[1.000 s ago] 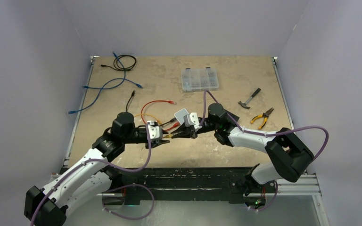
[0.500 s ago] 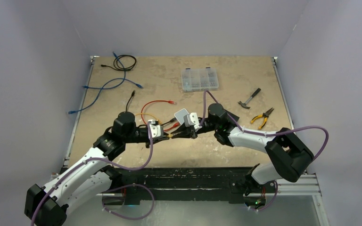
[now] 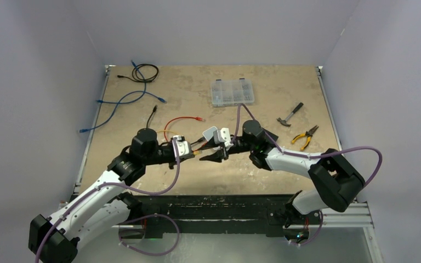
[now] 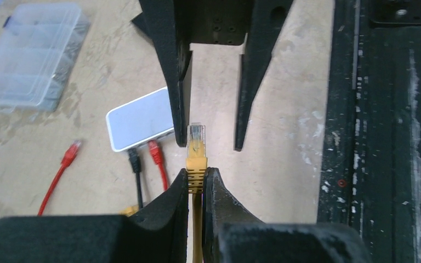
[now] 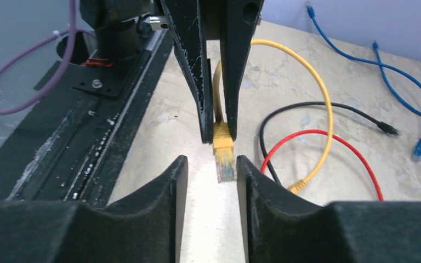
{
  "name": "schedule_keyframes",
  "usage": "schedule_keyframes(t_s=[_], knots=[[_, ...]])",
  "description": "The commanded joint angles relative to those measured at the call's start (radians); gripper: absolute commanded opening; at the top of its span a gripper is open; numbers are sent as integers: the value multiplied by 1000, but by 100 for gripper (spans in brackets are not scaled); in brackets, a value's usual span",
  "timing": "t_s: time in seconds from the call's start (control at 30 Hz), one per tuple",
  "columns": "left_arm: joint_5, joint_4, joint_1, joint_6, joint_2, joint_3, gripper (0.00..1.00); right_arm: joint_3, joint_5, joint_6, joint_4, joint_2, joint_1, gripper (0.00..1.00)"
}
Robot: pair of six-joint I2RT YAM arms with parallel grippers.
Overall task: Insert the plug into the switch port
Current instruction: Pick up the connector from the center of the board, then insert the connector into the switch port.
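Observation:
A yellow plug (image 4: 196, 148) on a yellow cable (image 5: 318, 82) is held above the table, with my left gripper (image 4: 197, 174) shut on its boot. The clear tip sticks out between the fingers of my right gripper (image 5: 211, 164), which stands open around it and close to the right finger (image 5: 252, 181). The two grippers meet nose to nose at mid-table, left gripper (image 3: 196, 155) and right gripper (image 3: 204, 156). The white switch (image 4: 140, 118) lies just behind them, with a red plug (image 4: 154, 150) and a black plug (image 4: 134, 159) in its ports.
A clear organiser box (image 3: 231, 92) sits at the back. A hammer (image 3: 290, 114) and pliers (image 3: 305, 136) lie on the right. Blue cables (image 3: 121, 102) and a black coil (image 3: 145, 72) lie at the back left. The black base rail (image 4: 383, 137) runs along the near edge.
My left jaws have closed onto the yellow plug. My right jaws, shut on it before, have opened and let it go. Both arms have barely shifted.

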Motion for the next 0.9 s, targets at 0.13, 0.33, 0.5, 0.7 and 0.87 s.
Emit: schedule_keyframes(t_s=[0.13,0.33,0.5,0.7,0.87], knots=[[-441,-19,-4,-24,-70,79,0,-42,177,120,116,-45,-35,57],[-915,-7,-4,-11,-91,172,0,-61,278,169,149,-50,-56,65],[-1266,9,-4,31,-91,254,0,-78,417,206,161,-65,-73,66],[-1376,-87,-4,15,-32,311,0,-95,597,266,164,-78,-94,71],[-1190,-139,-3,-167,66,247,0,-91,701,378,134,-58,-145,80]])
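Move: Some 14 cm ahead, 4 cm to the right and about 16 cm below the right hand lies the white switch. At its near left edge the seated red plug is about 11 cm ahead and level sideways with that hand, the black plug 13 cm ahead and 2 cm left; a loose red plug lies 23 cm ahead, 2 cm left. From the left hand, which already holds the yellow plug, the switch is about 14 cm ahead, 9 cm right and 16 cm below. Swinging away from the switch with the yellow plug still pinched, the left hand goes about 18 cm left and 11 cm forward, rising some 13 cm before dipping slightly, and turns 70 degrees counter-clockwise to point forward. The right hand, already free of the plug, travels level 11 cm forward and 5 cm right towards the switch, turning clockwise some 40 degrees and opening wide. ##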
